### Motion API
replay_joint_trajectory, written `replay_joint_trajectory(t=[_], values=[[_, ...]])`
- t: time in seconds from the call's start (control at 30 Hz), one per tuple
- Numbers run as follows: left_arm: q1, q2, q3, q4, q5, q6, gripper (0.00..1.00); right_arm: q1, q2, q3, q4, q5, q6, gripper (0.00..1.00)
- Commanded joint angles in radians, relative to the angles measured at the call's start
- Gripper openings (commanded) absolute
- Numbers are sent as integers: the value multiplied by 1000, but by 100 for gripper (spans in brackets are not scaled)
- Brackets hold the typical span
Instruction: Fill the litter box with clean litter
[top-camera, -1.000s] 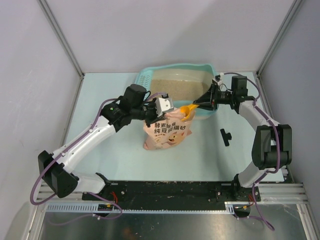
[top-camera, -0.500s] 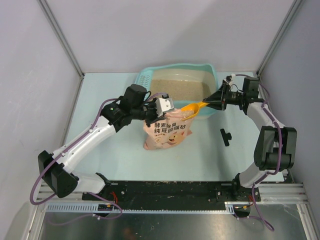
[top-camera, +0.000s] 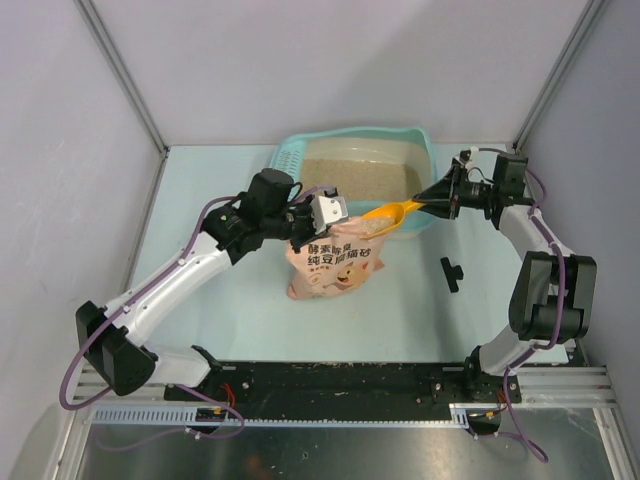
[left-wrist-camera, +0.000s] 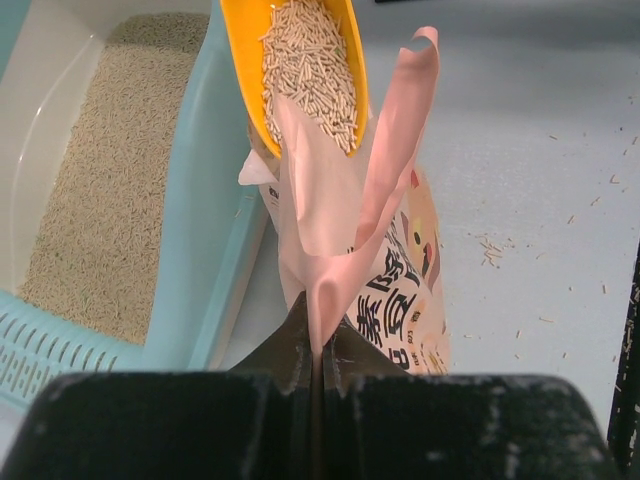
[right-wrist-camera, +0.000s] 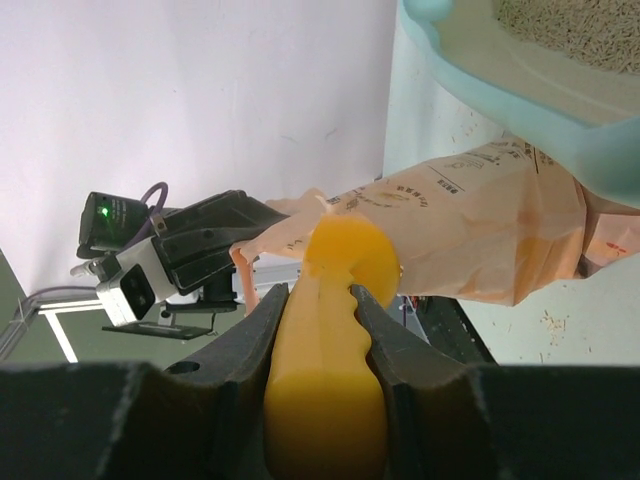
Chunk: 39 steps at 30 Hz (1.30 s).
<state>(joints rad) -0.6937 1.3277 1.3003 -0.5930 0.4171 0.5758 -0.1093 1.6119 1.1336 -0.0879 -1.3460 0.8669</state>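
The light teal litter box (top-camera: 350, 134) stands at the back of the table with clean litter (top-camera: 352, 178) covering its floor. In front of it stands a pink bag (top-camera: 335, 262). My left gripper (top-camera: 303, 222) is shut on the bag's top edge (left-wrist-camera: 320, 300), holding the mouth open. My right gripper (top-camera: 434, 200) is shut on the handle of an orange scoop (top-camera: 388, 214). The scoop's bowl (left-wrist-camera: 305, 70) sits at the bag's mouth, loaded with beige litter pellets, beside the box's near wall (left-wrist-camera: 205, 230). From the right wrist, the scoop handle (right-wrist-camera: 325, 400) fills the space between the jaws.
A small black part (top-camera: 452, 272) lies on the table to the right of the bag. Loose granules (left-wrist-camera: 490, 250) are scattered on the table beside the bag. The box's slotted grid end (top-camera: 290, 160) is at the left. Grey walls and frame posts enclose the table.
My right gripper has drawn back to the right, with the loaded scoop's bowl still at the bag's mouth. The left arm and bag stayed put.
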Motion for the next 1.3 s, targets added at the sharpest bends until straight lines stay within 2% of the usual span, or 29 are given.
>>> replay_joint_trajectory(t=[0.0,0.33,0.57,0.8,1.13,1.27], values=[[-7,-50,79,133,9,16,0,-7,-33,6,59,-39,43,0],[-9,-47,90,131,-3,25,0,-30,-3,6,169,-38,122,0],[-7,-50,90,133,-20,19,0,-46,43,6,345,-30,242,0],[-7,-51,83,133,-49,27,0,-53,101,38,438,-12,300,0],[-1,-19,96,131,-78,42,0,-59,293,287,488,11,337,0],[-1,-16,99,131,-89,33,0,-70,414,478,415,31,287,0]])
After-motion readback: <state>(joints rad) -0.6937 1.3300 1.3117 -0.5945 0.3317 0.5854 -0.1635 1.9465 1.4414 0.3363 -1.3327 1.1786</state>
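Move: From my right hand, which already holds the loaded scoop, the litter box's middle lies about 13 cm ahead, 15 cm to the left and 16 cm below. The litter bag is about 19 cm left of this hand, 9 cm back and 12 cm lower, its mouth by the scoop bowl. From my left hand, pinching the bag's top edge, the box's middle is about 20 cm ahead, 12 cm right and 17 cm down. I keep my grip on the scoop handle and raise my right hand about a centimetre, easing it right to draw the loaded bowl off the bag mouth. Then I swing forward with growing speed, some 11 cm in all and about 3 cm right, bringing the bowl in over the box nearly level. My left hand keeps pinching the bag's edge, drifting a centimetre or so forward. ##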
